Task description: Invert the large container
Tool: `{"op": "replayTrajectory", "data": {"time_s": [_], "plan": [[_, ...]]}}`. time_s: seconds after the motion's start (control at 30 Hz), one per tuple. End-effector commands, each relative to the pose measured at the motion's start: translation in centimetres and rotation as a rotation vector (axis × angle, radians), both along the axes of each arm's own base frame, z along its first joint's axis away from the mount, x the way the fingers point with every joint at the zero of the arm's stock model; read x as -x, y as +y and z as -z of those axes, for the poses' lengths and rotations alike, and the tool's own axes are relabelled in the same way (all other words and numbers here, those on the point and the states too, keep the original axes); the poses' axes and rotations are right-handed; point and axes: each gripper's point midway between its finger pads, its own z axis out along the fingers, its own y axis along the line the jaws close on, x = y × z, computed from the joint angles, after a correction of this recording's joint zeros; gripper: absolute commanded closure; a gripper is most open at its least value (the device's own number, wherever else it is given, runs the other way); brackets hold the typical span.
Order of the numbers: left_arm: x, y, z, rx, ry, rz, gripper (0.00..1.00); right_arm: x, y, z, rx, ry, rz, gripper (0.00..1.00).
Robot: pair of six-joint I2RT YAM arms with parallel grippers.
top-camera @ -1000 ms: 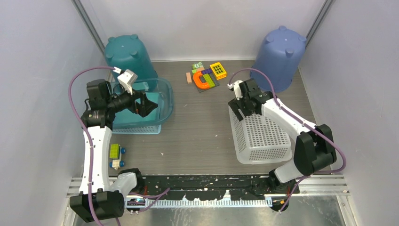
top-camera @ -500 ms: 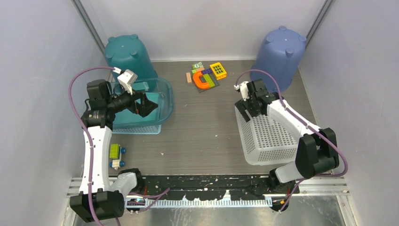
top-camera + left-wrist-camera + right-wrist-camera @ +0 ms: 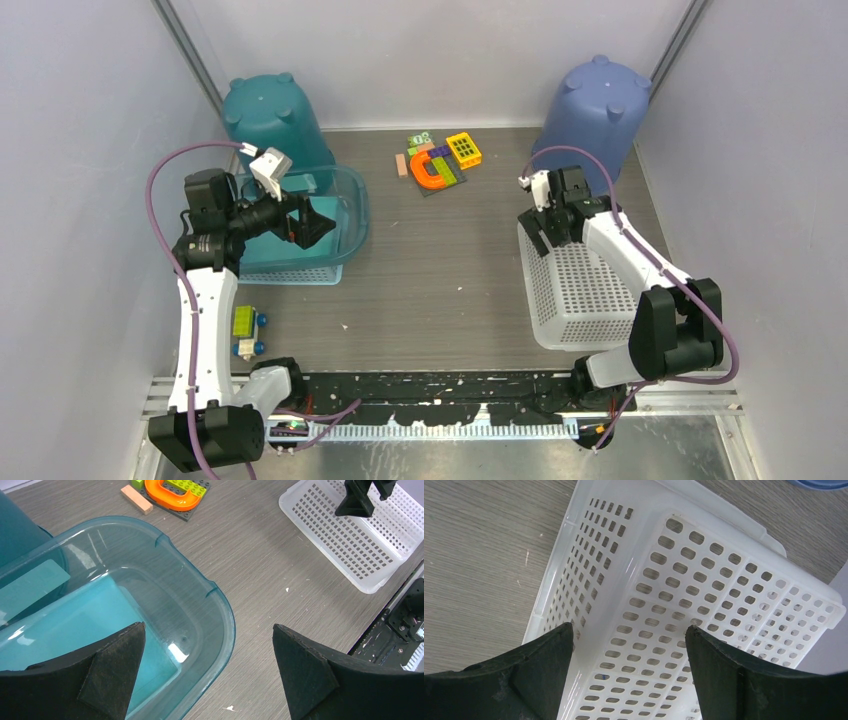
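A large white perforated container (image 3: 590,290) lies bottom up on the right of the table; the right wrist view looks down on its holed base (image 3: 704,595). My right gripper (image 3: 548,232) clamps its far left corner, jaws (image 3: 629,629) spread over the base and the left wall. On the left, a clear teal tub (image 3: 352,215) stands open side up. Open and empty, my left gripper (image 3: 316,222) hangs over its right corner, one finger above the tub's inside and one above the table (image 3: 207,627). The tub's rim (image 3: 227,615) runs between them.
An upside-down teal bucket (image 3: 272,115) stands behind the tub, and an upside-down blue bucket (image 3: 592,120) at the back right. Toy bricks (image 3: 437,162) lie at the back centre. A small toy car (image 3: 246,330) sits near the left arm. Grey walls close in both sides.
The white container and my right gripper have shifted together to the right. The left arm and the teal tub have not moved.
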Motion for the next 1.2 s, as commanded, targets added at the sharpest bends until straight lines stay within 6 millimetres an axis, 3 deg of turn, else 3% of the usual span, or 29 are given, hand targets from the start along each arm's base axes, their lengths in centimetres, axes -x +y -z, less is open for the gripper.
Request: {"op": "replayTrajectory", "data": {"time_s": [0.0, 0.4, 0.77, 1.17], "plan": [[-0.1, -0.2, -1.2, -0.003, -0.064, 0.014, 0.0, 2.3, -1.4, 1.7, 0.017, 0.099, 0.005, 0.15], [-0.2, -0.2, -1.1, -0.004, -0.063, 0.012, 0.0, 2.8, -4.0, 2.2, 0.016, 0.122, 0.011, 0.15], [-0.2, -0.2, -1.0, -0.003, -0.06, 0.012, 0.0, 3.8, -5.1, 3.1, 0.024, 0.163, -0.038, 0.16], [-0.2, -0.2, -1.0, -0.002, -0.056, 0.011, 0.0, 4.1, -8.3, 3.3, 0.019, 0.162, 0.053, 0.16]]}}
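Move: The upturned white basket's middle lies some 11 cm back and 10 cm to the right of the right hand and about 6 cm lower; the fingers already sit at its far left corner. The blue bin stands about 24 cm ahead of that hand and 13 cm right, and the toy blocks some 19 cm ahead, 25 cm left and 10 cm lower. From the left hand the basket is roughly 60 cm right, 6 cm back and 24 cm below. Rightwards and almost level, the right hand goes about 7.5 cm towards the right-hand wall, slowing briefly past halfway and then going on. Its part-open fingers point steeply down and stay at the basket's far left corner, the outer finger against the side wall, pushing the upside-down basket along the table; wrist and gap hardly change. ##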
